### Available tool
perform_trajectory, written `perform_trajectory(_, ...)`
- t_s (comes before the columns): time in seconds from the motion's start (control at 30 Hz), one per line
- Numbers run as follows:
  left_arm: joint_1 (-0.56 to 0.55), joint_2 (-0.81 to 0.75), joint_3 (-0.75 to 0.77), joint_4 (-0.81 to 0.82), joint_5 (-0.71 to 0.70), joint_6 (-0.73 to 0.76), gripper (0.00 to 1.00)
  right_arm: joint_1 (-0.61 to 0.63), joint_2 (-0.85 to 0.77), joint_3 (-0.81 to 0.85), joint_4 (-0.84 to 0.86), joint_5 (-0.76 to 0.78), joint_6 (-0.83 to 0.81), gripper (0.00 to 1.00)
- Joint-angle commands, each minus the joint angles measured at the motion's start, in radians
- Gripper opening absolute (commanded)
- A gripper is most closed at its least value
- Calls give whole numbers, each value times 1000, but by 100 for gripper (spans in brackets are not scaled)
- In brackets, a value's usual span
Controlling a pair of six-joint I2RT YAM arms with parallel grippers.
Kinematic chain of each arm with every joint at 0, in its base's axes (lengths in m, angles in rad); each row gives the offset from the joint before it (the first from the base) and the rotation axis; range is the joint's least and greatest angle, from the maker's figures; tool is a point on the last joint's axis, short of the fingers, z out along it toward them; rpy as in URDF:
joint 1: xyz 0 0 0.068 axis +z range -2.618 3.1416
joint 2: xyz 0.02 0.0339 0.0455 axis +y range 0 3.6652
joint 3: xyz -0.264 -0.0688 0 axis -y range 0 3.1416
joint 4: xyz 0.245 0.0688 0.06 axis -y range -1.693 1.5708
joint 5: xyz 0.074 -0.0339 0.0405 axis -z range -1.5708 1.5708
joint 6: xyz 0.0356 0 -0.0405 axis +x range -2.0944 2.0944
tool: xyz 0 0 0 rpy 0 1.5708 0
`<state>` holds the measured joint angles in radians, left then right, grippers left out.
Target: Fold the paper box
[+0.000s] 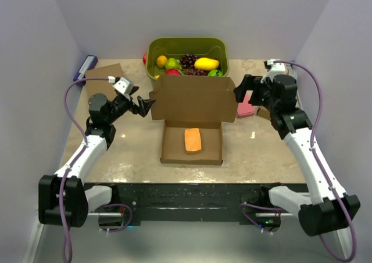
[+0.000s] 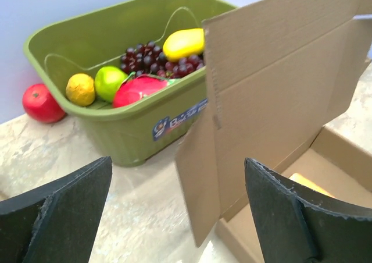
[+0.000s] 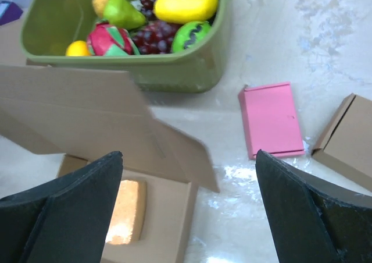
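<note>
The paper box (image 1: 192,152) sits mid-table as a shallow brown tray, its lid (image 1: 193,98) standing upright at the back. An orange block (image 1: 193,139) lies inside the tray. My left gripper (image 1: 146,106) is open just off the lid's left edge, touching nothing; the left wrist view shows the lid (image 2: 279,82) and its side flap (image 2: 200,176) ahead of the wide jaws (image 2: 177,160). My right gripper (image 1: 243,91) hovers open by the lid's right end, empty. From the right wrist, the open jaws (image 3: 189,153) look down on the lid (image 3: 75,117) and tray (image 3: 165,216).
A green basket (image 1: 152,48) of fruit stands right behind the lid, with a red fruit (image 2: 39,103) beside it. A pink flat box (image 3: 271,118) and a small brown box (image 3: 349,138) lie at the right. Flat cardboard (image 1: 104,77) lies at the back left.
</note>
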<state>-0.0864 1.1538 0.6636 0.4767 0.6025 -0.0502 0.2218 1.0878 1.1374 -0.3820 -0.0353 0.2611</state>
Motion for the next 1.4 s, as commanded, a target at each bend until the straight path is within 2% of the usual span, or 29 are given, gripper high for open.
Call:
perform_trajectory(0.0,34,58,77,-88,118,33,100,-177,46,-111,196,-369,-25,99)
perform_trajectory(0.27,57,106,114,-90,178,16,100,-194,-2,-200,291,-387,-33,99)
perform_trajectory(0.47,57,127,119,-72,183,-2,98,-194,40,-231,353,-412,-37,99)
perform_trajectory(0.77,51,187,125,-18,197,-60,91,-193,73,-255,408,-471,-52,99)
perform_trajectory(1.07,7,150,117,-67,122,-11,60,-135,133,-246,385,-442,-75,92)
perform_trajectory(1.17,-13,141,111,-75,105,6,52,-96,133,-234,345,-378,-103,85)
perform_trajectory(1.2,-18,142,113,-76,105,7,50,-84,133,-231,339,-361,-114,80)
perform_trajectory(1.23,-19,144,116,-78,105,7,44,-75,132,-229,335,-348,-118,77)
perform_trajectory(1.37,-27,142,114,-81,94,10,32,-39,126,-226,315,-304,-131,69)
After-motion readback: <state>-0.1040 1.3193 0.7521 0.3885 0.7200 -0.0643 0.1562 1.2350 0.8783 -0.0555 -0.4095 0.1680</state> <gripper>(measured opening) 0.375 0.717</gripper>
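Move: The lid of the paper box stands open behind its tray. Its left side flap lies about 2 cm ahead of the left hand, 5 to the right and 5 below; the orange block is some 20 cm right and 6 back, the green tub 18 right and 25 ahead. The right side flap is about 3 cm ahead of the right hand, 5 left and 11 below; the pink box is 12 ahead, 3 right. Downward by about 10 cm, the right hand first swings a little right, then comes back left to the lid's right side flap, turning counter-clockwise some 20 degrees as its fingers begin to close. The left hand sinks about 4 cm and edges right to the left side flap, tipping slightly down, its fingers closing more than halfway around the flap without shutting. ##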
